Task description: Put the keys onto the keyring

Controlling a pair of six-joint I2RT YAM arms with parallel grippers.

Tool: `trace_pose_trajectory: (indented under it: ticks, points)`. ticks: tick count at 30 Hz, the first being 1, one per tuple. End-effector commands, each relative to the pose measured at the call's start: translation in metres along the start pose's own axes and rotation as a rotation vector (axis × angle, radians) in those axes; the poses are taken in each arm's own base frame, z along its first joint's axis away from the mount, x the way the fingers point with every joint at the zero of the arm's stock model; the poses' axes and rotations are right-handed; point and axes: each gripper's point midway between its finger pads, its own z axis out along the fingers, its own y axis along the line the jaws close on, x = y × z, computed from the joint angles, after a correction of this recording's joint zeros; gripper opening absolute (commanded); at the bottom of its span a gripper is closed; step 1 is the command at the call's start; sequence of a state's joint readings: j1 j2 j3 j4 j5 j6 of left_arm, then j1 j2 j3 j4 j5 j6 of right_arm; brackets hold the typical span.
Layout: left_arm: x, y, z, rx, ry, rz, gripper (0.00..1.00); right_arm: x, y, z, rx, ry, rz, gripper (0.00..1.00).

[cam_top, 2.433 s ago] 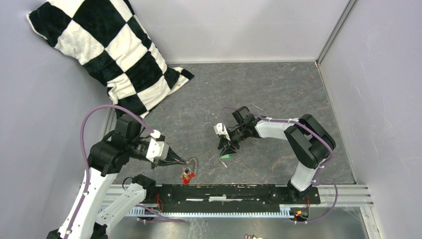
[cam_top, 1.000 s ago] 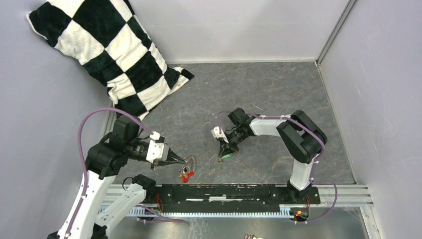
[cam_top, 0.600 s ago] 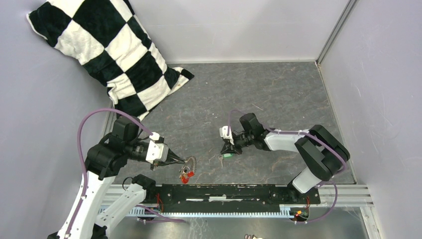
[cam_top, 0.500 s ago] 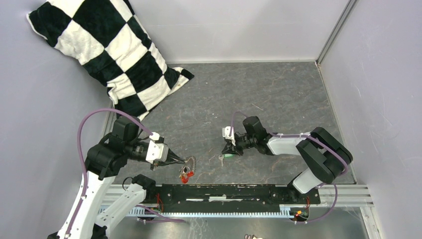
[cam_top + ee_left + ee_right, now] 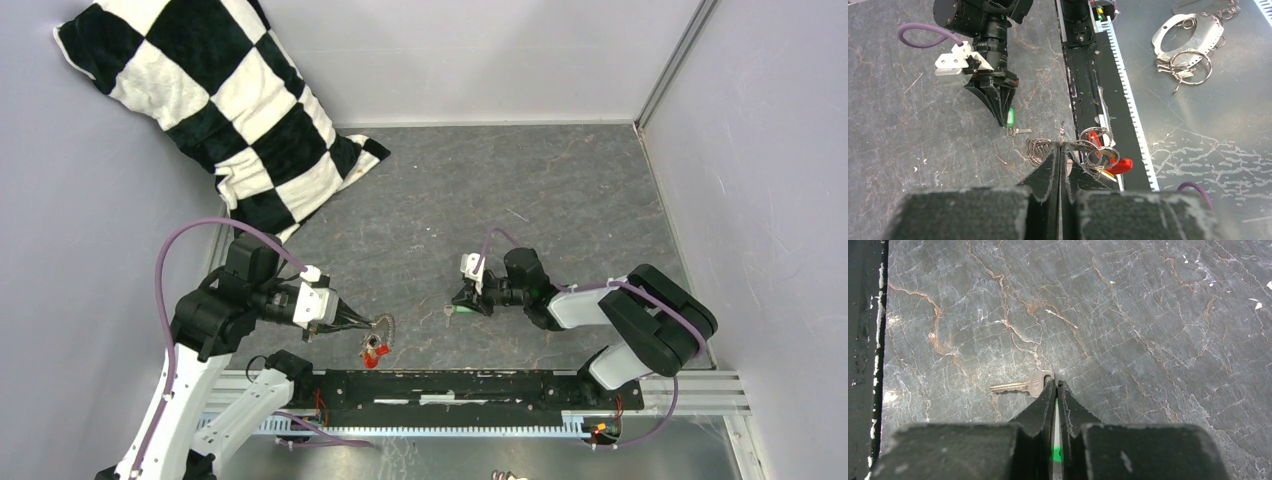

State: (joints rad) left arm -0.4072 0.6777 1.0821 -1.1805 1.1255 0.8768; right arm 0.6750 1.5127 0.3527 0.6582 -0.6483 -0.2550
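Note:
My left gripper is shut on the keyring, a silver coiled wire held well above the table. Smaller rings with a red strap hang from it on the right. Further right, my right gripper lies low over the table and points left. It is shut and empty over the green key, whose green head shows as a sliver deep in the slit. The key's metal blade rests on the table just beyond the fingertips.
A black-and-white checkered pillow leans in the far left corner. A black rail runs along the near edge. Beyond it, a metal plate with spare rings lies on the lower shelf. Grey walls close in the sides.
The right arm has swung right and dropped low, its fingertips staying at the green key, which has barely shifted. The left arm and the keyring have not moved.

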Motion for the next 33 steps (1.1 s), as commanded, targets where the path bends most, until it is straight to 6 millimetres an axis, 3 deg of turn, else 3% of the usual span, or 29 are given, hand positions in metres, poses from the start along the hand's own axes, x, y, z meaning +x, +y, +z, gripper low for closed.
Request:
trace_pose_trajectory:
  ticks: [1, 10, 21, 25, 28, 33]
  points:
    - [-0.008, 0.001, -0.002, -0.006, -0.013, 0.06, 0.02, -0.016, 0.005, -0.001, -0.018, -0.065, -0.039, 0.11]
    - [-0.009, 0.001, -0.003, -0.01, -0.013, 0.066, 0.02, -0.001, 0.013, -0.004, -0.03, -0.015, -0.025, 0.27]
    - [-0.009, 0.0, -0.003, -0.012, -0.014, 0.067, 0.02, -0.021, -0.018, 0.004, -0.03, 0.034, -0.147, 0.53]
    - [-0.01, -0.001, -0.004, -0.016, -0.014, 0.072, 0.02, -0.018, -0.016, 0.01, -0.157, 0.05, -0.106, 0.54]
    - [-0.011, -0.001, -0.005, -0.022, -0.012, 0.071, 0.02, -0.012, -0.004, 0.009, -0.284, 0.068, -0.078, 0.54]
    - [-0.01, -0.001, -0.005, -0.026, -0.01, 0.08, 0.02, -0.006, 0.0, 0.006, -0.359, 0.078, -0.037, 0.54]
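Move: Beneath the nearly shut right fingers, about 2 cm down, lies the green tag, some 2 cm to the right of the hand and 1 cm back. The key fixed to it lies about 2 cm back, 1 cm left and 2 cm down. The keyring hangs from the left hand, roughly 15 cm back, 13 cm left and 22 cm higher than the right hand. From the left hand the tag is some 12 cm ahead, 15 cm right and 27 cm below. Opening its almost closed fingers to about half their range, the right hand first draws back about 1 cm low over the key and tag. It then swings forward about 4 cm with a small rise and drift left, sinks again, and turns some 15 degrees counter-clockwise, leaving the tips spread above the tag, which lies nearer the rear finger. The left hand keeps its grip on the keyring. ##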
